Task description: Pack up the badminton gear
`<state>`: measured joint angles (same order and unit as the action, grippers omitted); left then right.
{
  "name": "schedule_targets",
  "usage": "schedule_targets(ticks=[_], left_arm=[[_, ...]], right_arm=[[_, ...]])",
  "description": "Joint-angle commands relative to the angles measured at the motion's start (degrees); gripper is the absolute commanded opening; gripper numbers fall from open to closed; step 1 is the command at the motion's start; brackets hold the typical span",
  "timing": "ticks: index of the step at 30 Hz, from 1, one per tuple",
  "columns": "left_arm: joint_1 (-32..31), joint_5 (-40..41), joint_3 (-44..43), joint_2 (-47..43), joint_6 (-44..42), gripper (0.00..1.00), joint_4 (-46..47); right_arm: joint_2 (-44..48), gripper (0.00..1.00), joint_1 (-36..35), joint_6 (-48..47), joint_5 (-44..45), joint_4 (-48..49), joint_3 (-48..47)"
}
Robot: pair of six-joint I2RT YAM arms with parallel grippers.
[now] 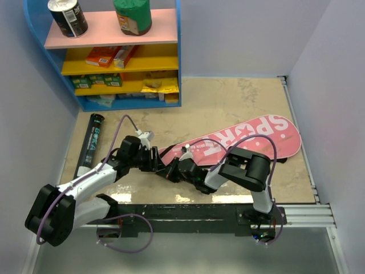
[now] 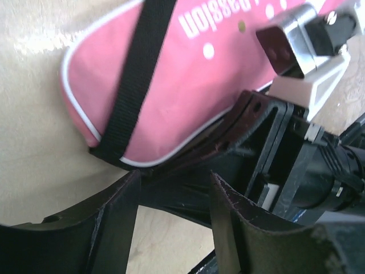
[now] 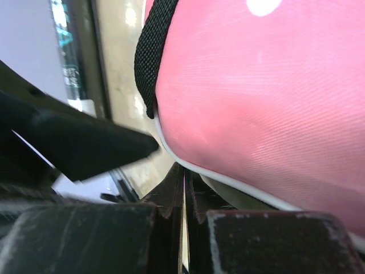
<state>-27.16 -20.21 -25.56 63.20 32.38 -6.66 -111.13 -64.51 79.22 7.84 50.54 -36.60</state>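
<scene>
The pink cover (image 1: 245, 140) with white "SPORT" lettering lies diagonally on the table, its narrow end (image 2: 142, 108) pointing toward the arms. My right gripper (image 1: 178, 167) is shut, its tips (image 3: 183, 171) pressed against the white-piped edge of the cover (image 3: 256, 97); nothing shows between them. My left gripper (image 1: 159, 162) faces it from the left and is open (image 2: 174, 182), with the right gripper's black tips visible between its fingers. The long black tube (image 1: 91, 142) with teal lettering lies at the far left, also visible behind in the right wrist view (image 3: 74, 68).
A blue shelf unit (image 1: 178, 57) with snack cans and boxes stands at the back left. Walls close in both sides, with a metal rail (image 1: 299, 142) along the right. The arms' black base bar (image 1: 188, 212) runs along the near edge.
</scene>
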Motion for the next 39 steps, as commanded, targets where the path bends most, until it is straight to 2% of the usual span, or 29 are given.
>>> schedule_targets(ticks=[1,10,15,16,17,20,26,30,31,33,34,37,38,39], left_arm=[[-0.44,-2.29,2.0,-0.88,1.46,0.55,1.73],[-0.53,-1.85,2.54,-0.53,0.75,0.54,2.44],[-0.53,-1.77,1.57,-1.06,0.75,0.54,1.82],[-0.53,-1.5,0.87,-1.15,0.49,0.54,1.47],[-0.53,-1.24,0.17,-1.32,-0.03,0.54,0.25],[-0.53,0.51,-4.05,-1.76,-1.61,0.56,-3.17],[-0.44,5.35,-14.77,-3.52,-5.21,0.6,-10.82],[-0.44,9.91,-21.44,-3.79,-7.33,0.65,-14.17],[-0.44,10.71,-22.16,-3.79,-7.68,0.66,-15.04],[-0.44,12.55,-24.26,-3.79,-9.0,0.7,-15.67],[-0.44,13.52,-24.97,-3.79,-9.44,0.73,-16.36],[-0.44,16.07,-27.43,-3.78,-11.19,0.83,-16.81],[-0.44,16.34,-27.96,-4.05,-11.98,0.9,-16.64],[-0.44,16.95,-28.66,-4.22,-12.25,0.96,-16.55]], right_arm=[[-3.03,0.0,-0.35,1.99,1.75,12.64,-4.78],[-7.26,0.0,-1.23,2.69,0.6,18.97,-7.35],[-5.15,0.01,-1.5,1.38,0.6,16.09,-6.03],[-4.1,0.06,-1.5,1.2,0.6,14.08,-5.51],[-3.57,0.18,-1.5,0.76,0.6,13.27,-5.24],[-1.72,0.37,-1.58,0.06,0.08,11.51,-3.48],[6.51,0.57,-1.41,-3.35,-2.82,8.0,0.91],[16.08,0.62,-1.32,-10.3,-3.09,-5.16,0.31],[18.21,0.63,-1.32,-12.05,-2.74,-12.5,-0.22],[24.69,0.65,-1.32,-17.59,0.58,-21.23,-2.84],[26.65,0.65,-1.32,-19.35,2.52,-30.85,-3.99],[34.56,0.78,-1.32,-26.91,8.74,-46.26,-8.13],[36.32,0.93,-1.41,-30.49,10.17,-49.37,-9.09],[38.08,0.97,-1.32,-32.18,12.01,-52.19,-10.93]])
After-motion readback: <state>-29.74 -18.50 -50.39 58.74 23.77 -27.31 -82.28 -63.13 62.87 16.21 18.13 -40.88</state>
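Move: The right fingers are already shut at the zip pull on the badminton bag's narrow end; the end of the zip is roughly 3 cm farther left and 1 cm ahead, about level. The black strap's middle is some 7 cm ahead and 1 cm right of that hand, and the bag's middle about 12 cm ahead and 38 cm right. From the half-open left hand, the zip end is roughly 1 cm back, 2 cm left and 3 cm below. Leftward first: the right hand draws the zip pull nearly 3 cm to the zip's end while the left hand sinks about 1 cm and stays half open around the bag's black side. After a brief hold the right fingers open wide and let go; then both hands rise 11–14 cm clear of the bag, the right also backing some 7 cm to its right, the left opening wider, both tipping up about 15 degrees. ##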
